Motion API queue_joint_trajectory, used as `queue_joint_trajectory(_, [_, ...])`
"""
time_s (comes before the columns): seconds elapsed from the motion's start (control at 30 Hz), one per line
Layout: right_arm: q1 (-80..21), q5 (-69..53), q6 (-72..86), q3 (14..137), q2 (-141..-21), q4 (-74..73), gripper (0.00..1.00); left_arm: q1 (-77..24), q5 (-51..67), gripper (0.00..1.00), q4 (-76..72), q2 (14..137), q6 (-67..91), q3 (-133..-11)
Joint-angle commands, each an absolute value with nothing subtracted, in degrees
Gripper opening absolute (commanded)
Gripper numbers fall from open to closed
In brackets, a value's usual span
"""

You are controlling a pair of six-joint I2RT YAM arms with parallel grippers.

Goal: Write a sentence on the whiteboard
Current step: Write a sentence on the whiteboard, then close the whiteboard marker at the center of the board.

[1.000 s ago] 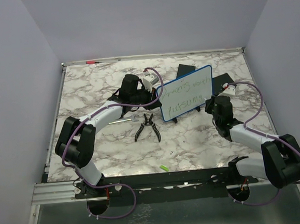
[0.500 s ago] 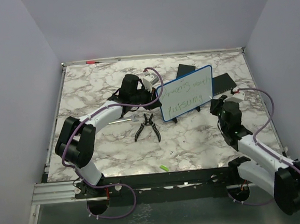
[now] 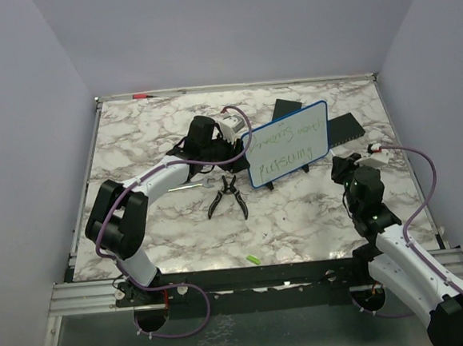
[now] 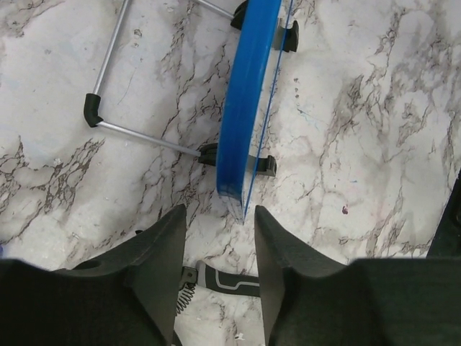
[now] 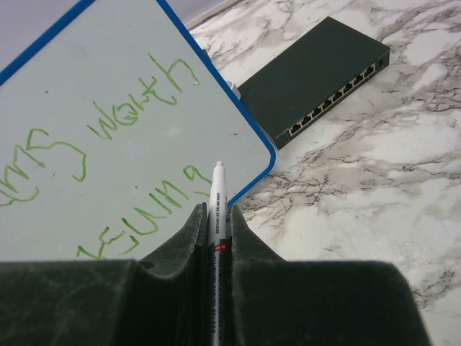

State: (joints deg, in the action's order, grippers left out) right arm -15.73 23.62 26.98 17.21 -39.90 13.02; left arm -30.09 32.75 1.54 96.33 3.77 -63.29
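The whiteboard (image 3: 287, 144) stands tilted on its small black feet at the table's middle, blue-framed. The sentence (image 3: 282, 149) runs across it in two green scrawled lines, also seen close up as green words (image 5: 137, 94). My left gripper (image 3: 233, 145) is at the board's left edge. In the left wrist view it (image 4: 220, 213) is open, and the board's blue edge (image 4: 248, 94) ends just beyond the fingertips, apart from both. My right gripper (image 3: 343, 166) sits off the board's right corner, and it (image 5: 216, 210) is shut on a white marker (image 5: 218, 189) pointing at the board.
Black-handled pliers (image 3: 227, 196) and a small wrench (image 3: 188, 186) lie in front of the board. A black network switch (image 3: 344, 128) and a black pad (image 3: 286, 107) sit behind it. A green cap (image 3: 253, 259) lies near the front edge, a red pen (image 3: 139, 95) at the back rail.
My left gripper has opened beside the board's edge. My right arm has risen and moved a little to the right with the marker, away from the board.
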Motion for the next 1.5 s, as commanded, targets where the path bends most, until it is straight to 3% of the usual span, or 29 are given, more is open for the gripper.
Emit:
queue_joint_trajectory(0.0, [-15.5, 24.7, 27.4, 16.6, -39.8, 10.5, 0.01, -30.3, 30.9, 0.48, 2.7, 95.5, 2.9, -63.1])
queue_joint_trajectory(0.2, [-15.5, 22.8, 26.4, 16.7, -39.6, 10.7, 0.01, -30.2, 29.2, 0.68, 4.5, 92.9, 1.0, -62.1])
queue_joint_trajectory(0.4, [-15.5, 18.6, 24.5, 17.0, -38.6, 8.8, 0.01, -30.2, 25.8, 0.78, 5.4, 87.3, -1.0, -58.9])
queue_joint_trajectory(0.67, [-15.5, 7.6, 25.6, 17.7, -35.3, 3.1, 0.01, -30.4, 16.4, 0.79, 7.5, 71.0, -0.7, -46.6])
queue_joint_trajectory(0.87, [-15.5, 3.8, 25.9, 18.5, -34.0, -0.6, 0.01, -35.0, 20.5, 0.79, 9.1, 57.4, 4.1, -39.9])
queue_joint_trajectory(1.23, [-15.5, 4.0, 25.9, 22.0, -31.9, -4.6, 0.01, -49.4, 20.4, 0.76, 17.5, 60.1, 20.4, -39.5])
queue_joint_trajectory(1.47, [-15.5, 4.7, 25.8, 21.8, -30.1, -6.3, 0.01, -61.7, 12.7, 0.75, 17.8, 63.4, 28.6, -37.4])
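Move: The green pen cap lies near the table's front edge, about 25 cm back from the left gripper, some 1 cm to its right and 12 cm below. The black-handled pliers lie about 5 cm back, 5 cm left and 12 cm below; the whiteboard's middle is roughly 13 cm right and 4 cm ahead. From the right gripper, the cap is some 22 cm back, 25 cm left and 15 cm below, and the whiteboard's middle about 7 cm ahead, 13 cm left. Open the left gripper wide and slip it off the whiteboard's edge, going up and left about 8 cm, then sweep it back towards the green cap, some 22 cm in all, easing right again and sinking as it nears. Meanwhile keep the marker gripped in the right hand, swing it about 18 degrees counter-clockwise, and draw it a few centimetres left and back. ##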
